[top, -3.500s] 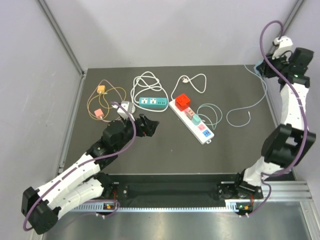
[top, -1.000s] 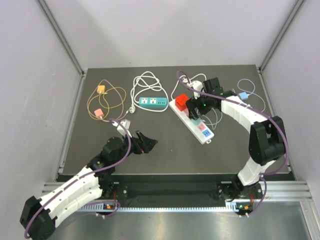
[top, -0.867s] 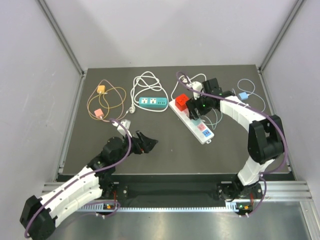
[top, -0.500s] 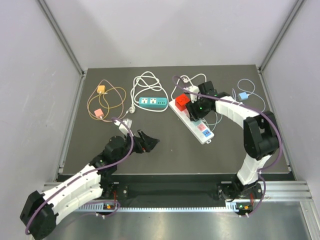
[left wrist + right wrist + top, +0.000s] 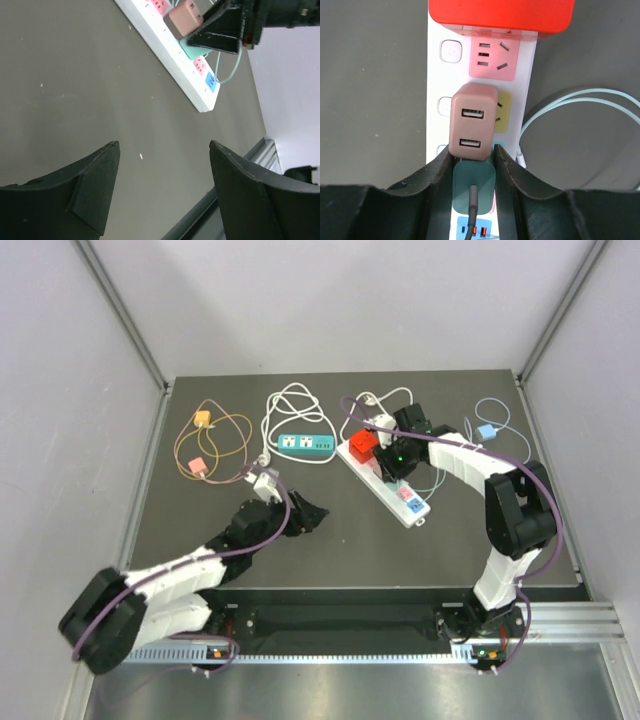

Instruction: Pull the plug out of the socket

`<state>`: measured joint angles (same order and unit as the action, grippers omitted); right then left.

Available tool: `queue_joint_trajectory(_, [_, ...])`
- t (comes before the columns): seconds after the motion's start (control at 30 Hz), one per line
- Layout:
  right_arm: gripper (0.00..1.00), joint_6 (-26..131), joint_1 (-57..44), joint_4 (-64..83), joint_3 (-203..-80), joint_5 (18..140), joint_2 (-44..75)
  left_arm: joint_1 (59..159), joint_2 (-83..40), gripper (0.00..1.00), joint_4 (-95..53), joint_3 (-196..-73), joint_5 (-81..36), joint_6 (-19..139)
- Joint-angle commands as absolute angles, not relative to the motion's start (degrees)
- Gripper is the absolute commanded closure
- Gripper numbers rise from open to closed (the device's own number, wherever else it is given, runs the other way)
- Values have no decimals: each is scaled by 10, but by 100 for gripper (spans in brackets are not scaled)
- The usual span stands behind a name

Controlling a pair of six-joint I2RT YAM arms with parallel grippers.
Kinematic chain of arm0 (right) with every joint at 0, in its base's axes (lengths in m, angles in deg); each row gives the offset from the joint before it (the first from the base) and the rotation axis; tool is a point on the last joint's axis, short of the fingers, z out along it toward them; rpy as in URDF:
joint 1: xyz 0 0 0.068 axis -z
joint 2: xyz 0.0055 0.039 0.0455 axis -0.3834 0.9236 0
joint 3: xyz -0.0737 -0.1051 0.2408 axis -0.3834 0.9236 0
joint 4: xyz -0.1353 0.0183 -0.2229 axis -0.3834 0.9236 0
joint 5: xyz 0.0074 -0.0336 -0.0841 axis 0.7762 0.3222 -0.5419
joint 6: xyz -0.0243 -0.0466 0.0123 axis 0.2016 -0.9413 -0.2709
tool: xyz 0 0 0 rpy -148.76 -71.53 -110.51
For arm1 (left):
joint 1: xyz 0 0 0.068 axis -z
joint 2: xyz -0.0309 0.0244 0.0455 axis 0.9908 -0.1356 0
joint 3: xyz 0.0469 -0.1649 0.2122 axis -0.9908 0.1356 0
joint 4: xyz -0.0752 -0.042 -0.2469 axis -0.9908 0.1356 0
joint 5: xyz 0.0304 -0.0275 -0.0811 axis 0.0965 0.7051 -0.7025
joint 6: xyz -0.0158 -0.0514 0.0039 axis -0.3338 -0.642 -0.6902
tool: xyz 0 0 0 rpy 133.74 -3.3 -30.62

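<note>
The socket is a white power strip (image 5: 434, 75) (image 5: 411, 509) lying diagonally right of centre. A red block plug (image 5: 500, 15) sits at its far end, and a pink USB adapter (image 5: 472, 122) is plugged in further along. Right in front of the adapter sits a teal plug (image 5: 474, 187) with a grey-green cable. My right gripper (image 5: 472, 152) (image 5: 392, 462) is shut on the teal plug, one finger on each side, its tips also flanking the adapter's lower edge. My left gripper (image 5: 164, 145) (image 5: 315, 512) hangs open over bare table, left of the strip.
A teal power strip (image 5: 306, 446) with a coiled white cord (image 5: 295, 400) lies at the back centre. Orange and pink cables (image 5: 205, 445) lie back left, and a light-blue adapter (image 5: 487, 430) with a thin cable back right. A grey camera sits on the left arm.
My right gripper has come left and down onto the strip and closed on the teal plug. My left arm has come down, its jaws slightly narrower.
</note>
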<state>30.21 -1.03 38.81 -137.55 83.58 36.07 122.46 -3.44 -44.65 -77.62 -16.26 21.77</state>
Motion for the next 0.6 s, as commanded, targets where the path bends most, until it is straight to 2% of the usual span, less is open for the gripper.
queue_joint_trajectory(0.0, [100, 268, -19, 401, -1392, 856, 331, 1224, -123, 28, -585, -829, -174, 186])
queue_joint_trajectory(0.03, [100, 263, -19, 404, -1391, 860, 329, 1224, -148, 40, -601, -853, -184, 182])
queue_joint_trajectory(0.1, [100, 256, -20, 403, -1388, 864, 327, 1222, -228, 57, -661, -889, -215, 167])
queue_joint_trajectory(0.13, [100, 254, -20, 401, -1385, 868, 327, 1221, -255, 82, -680, -901, -226, 160])
queue_joint_trajectory(0.17, [100, 254, -19, 400, -1384, 871, 328, 1218, -308, 98, -700, -915, -251, 152])
queue_joint_trajectory(0.33, [100, 255, -19, 397, -1378, 880, 325, 1209, -452, 100, -816, -1002, -300, 87])
queue_joint_trajectory(0.47, [100, 258, -19, 393, -1377, 885, 320, 1208, -543, 100, -823, -1062, -305, 59])
queue_joint_trajectory(0.57, [100, 261, -19, 393, -1377, 890, 315, 1210, -567, 100, -787, -1102, -290, 61])
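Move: The left hand's goal, the white power strip, has its middle some 19 cm to its right and 10 cm ahead, about 10 cm lower; the strip runs slantwise. On it the green plug sits about 21 cm right and 12 ahead, the brown plug 18 right and 15 ahead, the red plug 13 right and 20 ahead. The right hand already grips the green plug; from that hand the brown plug is about 3 cm ahead and 3 left. Rightward and forward, the left hand sweeps quickly some 16 cm from open table to the near-left edge of the white strip, sinking barely a centimetre and stopping above it. Its open fingers shut completely on nothing on the way, and the hand rolls about 15 degrees, left side dipping. The right hand stays put, keeping its pinch on the green plug. ##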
